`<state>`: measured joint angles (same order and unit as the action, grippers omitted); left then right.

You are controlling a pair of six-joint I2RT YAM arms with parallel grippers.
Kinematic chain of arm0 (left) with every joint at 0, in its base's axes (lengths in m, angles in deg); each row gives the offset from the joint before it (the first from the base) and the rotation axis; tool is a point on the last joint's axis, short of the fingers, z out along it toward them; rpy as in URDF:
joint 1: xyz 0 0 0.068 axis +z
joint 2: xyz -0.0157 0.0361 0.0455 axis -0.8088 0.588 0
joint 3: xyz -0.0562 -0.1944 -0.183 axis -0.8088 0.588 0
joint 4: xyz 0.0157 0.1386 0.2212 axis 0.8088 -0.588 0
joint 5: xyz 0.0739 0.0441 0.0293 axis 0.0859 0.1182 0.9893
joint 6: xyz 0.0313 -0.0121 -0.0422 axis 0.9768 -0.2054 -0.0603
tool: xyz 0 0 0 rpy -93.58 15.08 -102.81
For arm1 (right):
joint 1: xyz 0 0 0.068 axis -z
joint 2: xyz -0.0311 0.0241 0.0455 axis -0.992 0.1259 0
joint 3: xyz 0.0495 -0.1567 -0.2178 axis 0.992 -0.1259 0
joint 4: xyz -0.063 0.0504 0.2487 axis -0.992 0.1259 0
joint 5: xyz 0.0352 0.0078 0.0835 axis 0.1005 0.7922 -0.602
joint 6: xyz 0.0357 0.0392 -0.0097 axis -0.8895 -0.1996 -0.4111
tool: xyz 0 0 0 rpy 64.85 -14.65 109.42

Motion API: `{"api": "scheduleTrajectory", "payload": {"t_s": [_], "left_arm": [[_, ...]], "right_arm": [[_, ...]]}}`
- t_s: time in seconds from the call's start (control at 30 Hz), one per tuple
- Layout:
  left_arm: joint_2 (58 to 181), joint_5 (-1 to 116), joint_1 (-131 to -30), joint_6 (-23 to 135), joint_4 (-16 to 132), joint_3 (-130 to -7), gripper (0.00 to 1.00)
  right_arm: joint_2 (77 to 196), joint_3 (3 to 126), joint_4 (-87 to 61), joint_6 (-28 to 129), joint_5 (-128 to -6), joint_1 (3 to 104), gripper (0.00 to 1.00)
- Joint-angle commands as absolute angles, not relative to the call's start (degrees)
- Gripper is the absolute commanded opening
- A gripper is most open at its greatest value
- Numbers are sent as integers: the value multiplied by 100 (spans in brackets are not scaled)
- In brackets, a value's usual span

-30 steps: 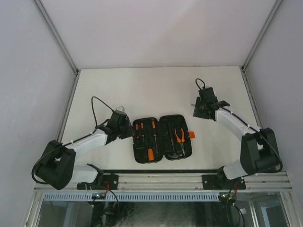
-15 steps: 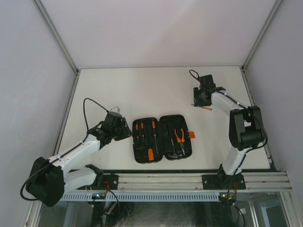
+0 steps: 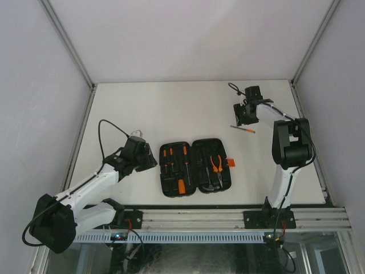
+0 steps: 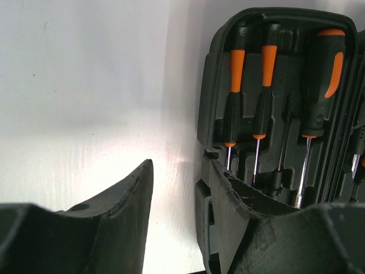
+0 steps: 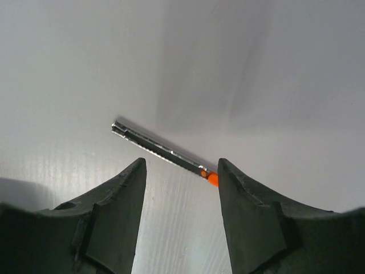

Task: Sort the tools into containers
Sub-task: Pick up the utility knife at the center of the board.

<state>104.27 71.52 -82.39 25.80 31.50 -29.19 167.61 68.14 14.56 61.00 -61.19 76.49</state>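
The black tool case (image 3: 195, 166) lies open near the table's front, with orange-handled screwdrivers (image 3: 171, 155) in its left half and orange pliers (image 3: 216, 164) in its right half. My left gripper (image 3: 151, 159) is open at the case's left edge. In the left wrist view, bare table shows between the fingers of the left gripper (image 4: 181, 165), the case (image 4: 285, 171) stands beside the right finger, and the screwdrivers (image 4: 235, 91) sit in their slots. A thin metal tool with an orange end (image 3: 243, 128) lies loose at the back right. My right gripper (image 5: 181, 171) hangs open over the thin tool (image 5: 162, 151) and holds nothing.
An orange latch (image 3: 231, 162) sticks out of the case's right side. Grey walls close the table on the left, back and right. A metal rail (image 3: 194, 217) runs along the near edge by the arm bases.
My right gripper has drawn back toward the far wall, opened wider, and the thin tool now lies uncovered on the table. The left gripper has opened and shifted slightly left and nearer.
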Motion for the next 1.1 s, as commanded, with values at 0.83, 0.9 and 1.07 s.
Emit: {"api": "scheduleTrajectory", "payload": {"t_s": [0.83, 0.9, 1.07], "left_arm": [[10405, 7230, -8211, 2522, 3200, -3005, 47], [10394, 7224, -8211, 2514, 3208, -3005, 47], [10367, 7177, -8211, 2478, 3243, -2958, 47]], "right_arm": [[17416, 7400, 2442, 5456, -5900, 7731, 18], [17325, 7272, 2393, 5178, -5934, 7732, 15], [17037, 6887, 2256, 4687, -6049, 7680, 19]]}}
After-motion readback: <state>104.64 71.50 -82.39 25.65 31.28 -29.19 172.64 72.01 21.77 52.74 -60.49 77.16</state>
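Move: The utility knife lies almost straight under the right hand, about 1 cm to its right and 3 cm below, its orange end pointing right and slightly back. The orange tab on the toolbox is some 19 cm back and 6 cm to the left of this hand; the pliers are likewise about 19 cm back and 12 cm left. From the left hand the knife is roughly 20 cm ahead and 38 cm right. The right hand sinks about 2.5 cm, eases back, and closes its fingers on the utility knife. ##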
